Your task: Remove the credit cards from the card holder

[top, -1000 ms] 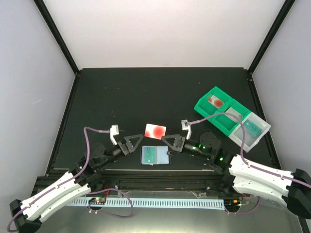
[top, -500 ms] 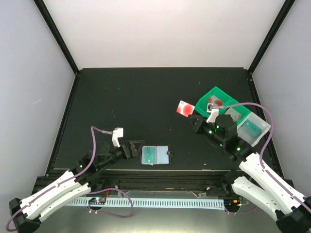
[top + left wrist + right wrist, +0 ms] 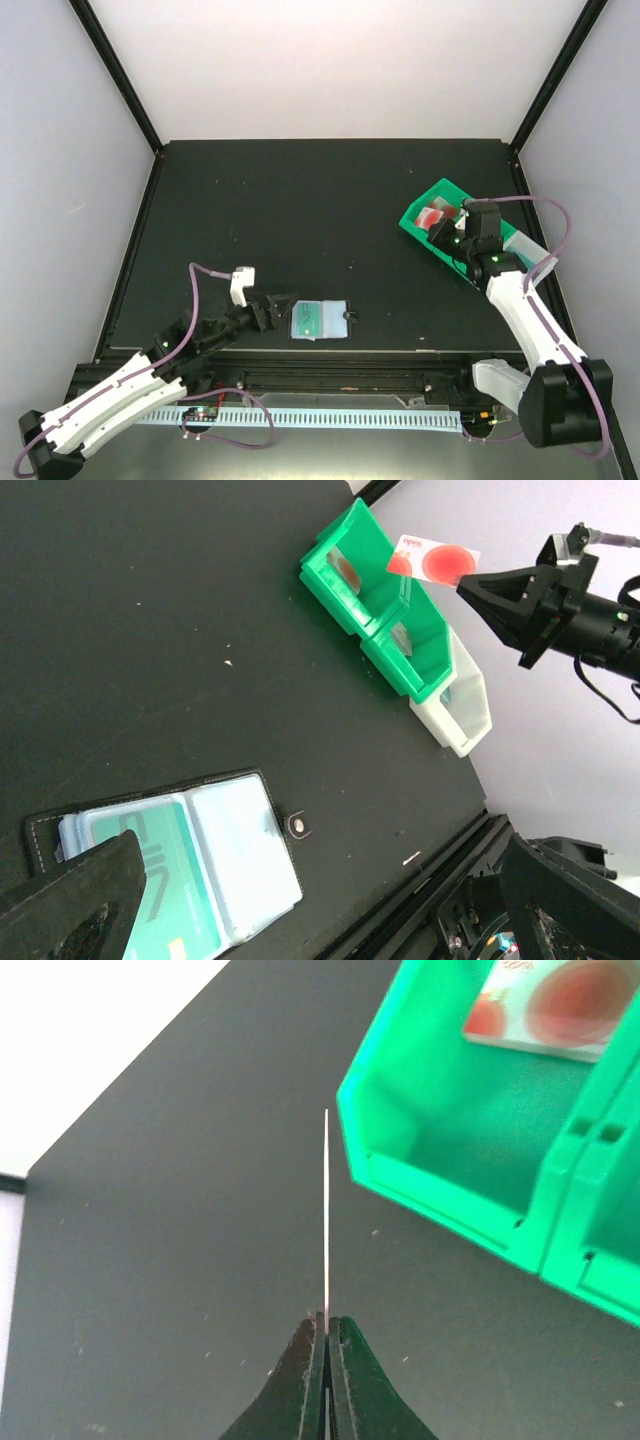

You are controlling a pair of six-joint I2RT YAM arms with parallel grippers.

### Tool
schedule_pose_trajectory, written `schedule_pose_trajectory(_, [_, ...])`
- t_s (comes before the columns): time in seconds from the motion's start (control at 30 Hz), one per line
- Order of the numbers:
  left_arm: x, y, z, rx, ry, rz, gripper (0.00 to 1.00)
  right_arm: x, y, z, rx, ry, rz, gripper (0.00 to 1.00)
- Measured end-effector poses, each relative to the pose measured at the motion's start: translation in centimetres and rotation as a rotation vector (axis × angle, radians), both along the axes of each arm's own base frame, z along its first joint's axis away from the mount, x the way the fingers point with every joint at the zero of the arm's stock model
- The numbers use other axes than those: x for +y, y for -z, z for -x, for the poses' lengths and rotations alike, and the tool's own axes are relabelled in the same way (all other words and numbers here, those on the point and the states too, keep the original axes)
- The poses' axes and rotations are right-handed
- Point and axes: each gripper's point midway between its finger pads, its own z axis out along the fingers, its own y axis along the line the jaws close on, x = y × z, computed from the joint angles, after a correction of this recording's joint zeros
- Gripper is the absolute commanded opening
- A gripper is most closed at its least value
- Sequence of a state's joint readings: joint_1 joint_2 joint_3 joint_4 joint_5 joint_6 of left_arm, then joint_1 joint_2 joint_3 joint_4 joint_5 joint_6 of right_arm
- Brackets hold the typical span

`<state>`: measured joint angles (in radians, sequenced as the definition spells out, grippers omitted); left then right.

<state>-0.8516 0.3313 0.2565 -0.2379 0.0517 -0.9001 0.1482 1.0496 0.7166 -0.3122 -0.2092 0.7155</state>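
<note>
The card holder [image 3: 320, 320] lies open near the table's front edge, pale inner side up, its snap tab [image 3: 296, 825] to the right. A teal credit card [image 3: 150, 875] shows in its left pocket. My left gripper [image 3: 283, 310] stands open just left of the holder, and its fingers [image 3: 85, 905] frame the holder's near edge. My right gripper [image 3: 445, 228] is shut on a white credit card with red marks [image 3: 435, 558], held above the green tray [image 3: 385, 630]. In the right wrist view this card [image 3: 326, 1210] is edge-on, upright between the pads [image 3: 326, 1322].
The green tray's [image 3: 450, 1185] end compartment holds another white card with red marks [image 3: 550, 1005]. A clear white section [image 3: 455, 695] joins the tray on its right. The table's front rail [image 3: 330, 375] runs just in front of the holder, and the black frame posts stand at the back corners.
My right gripper has carried the white and red card from the table's middle to above the green tray at the right. The left gripper has edged right, up to the card holder.
</note>
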Motion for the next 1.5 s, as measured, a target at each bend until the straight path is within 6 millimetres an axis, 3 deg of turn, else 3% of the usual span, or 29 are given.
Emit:
schedule_pose_trajectory(0.23, [0.2, 0.9, 0.1, 0.017, 0.0, -0.019, 0.99, -3.2, 1.9, -3.3, 0.084, 0.105, 0.015, 0.01])
schedule_pose_trajectory(0.5, [0.3, 1.2, 0.3, 0.026, 0.0, -0.029, 0.99, -5.1, 1.4, -7.8, 0.088, 0.17, 0.038, 0.01])
schedule_pose_trajectory(0.63, [0.4, 1.3, 0.3, 0.029, -0.001, -0.032, 0.99, -6.2, 2.4, -9.7, 0.119, 0.199, 0.04, 0.01])
schedule_pose_trajectory(1.07, [0.5, 1.6, 0.2, 0.033, -0.01, -0.042, 0.99, -6.9, 6.9, -11.8, 0.234, 0.221, 0.017, 0.01])
schedule_pose_trajectory(1.5, [0.7, 1.7, 0.0, 0.04, -0.029, -0.044, 0.99, -7.5, 8.4, -13.0, 0.255, 0.23, -0.001, 0.01])
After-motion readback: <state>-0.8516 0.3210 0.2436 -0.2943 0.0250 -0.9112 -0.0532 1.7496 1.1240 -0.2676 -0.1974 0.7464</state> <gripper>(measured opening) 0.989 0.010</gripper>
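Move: The right hand keeps a red-and-white credit card in its shut fingers. The tray's far green compartment, where it is headed, lies about 14 cm ahead, 7 cm to its right and 12 cm below. The near green compartment is some 6 cm ahead and 16 cm right; the white bin is roughly 2 cm back and 25 cm right, both about as low. From the left hand the far compartment is about 28 cm ahead, 36 cm right and 11 cm below. The right hand carries the card forward about 13 cm and some 7 cm to the right, to over the far green compartment; the drop of about 8 cm comes mostly in the second half, once most of the forward travel is done. On the way the wrist turns about 15 degrees clockwise and then tips its fingers some 15 degrees further down, so the card's free end points down into the compartment above the card already lying there, and the fingers stay shut on it. ##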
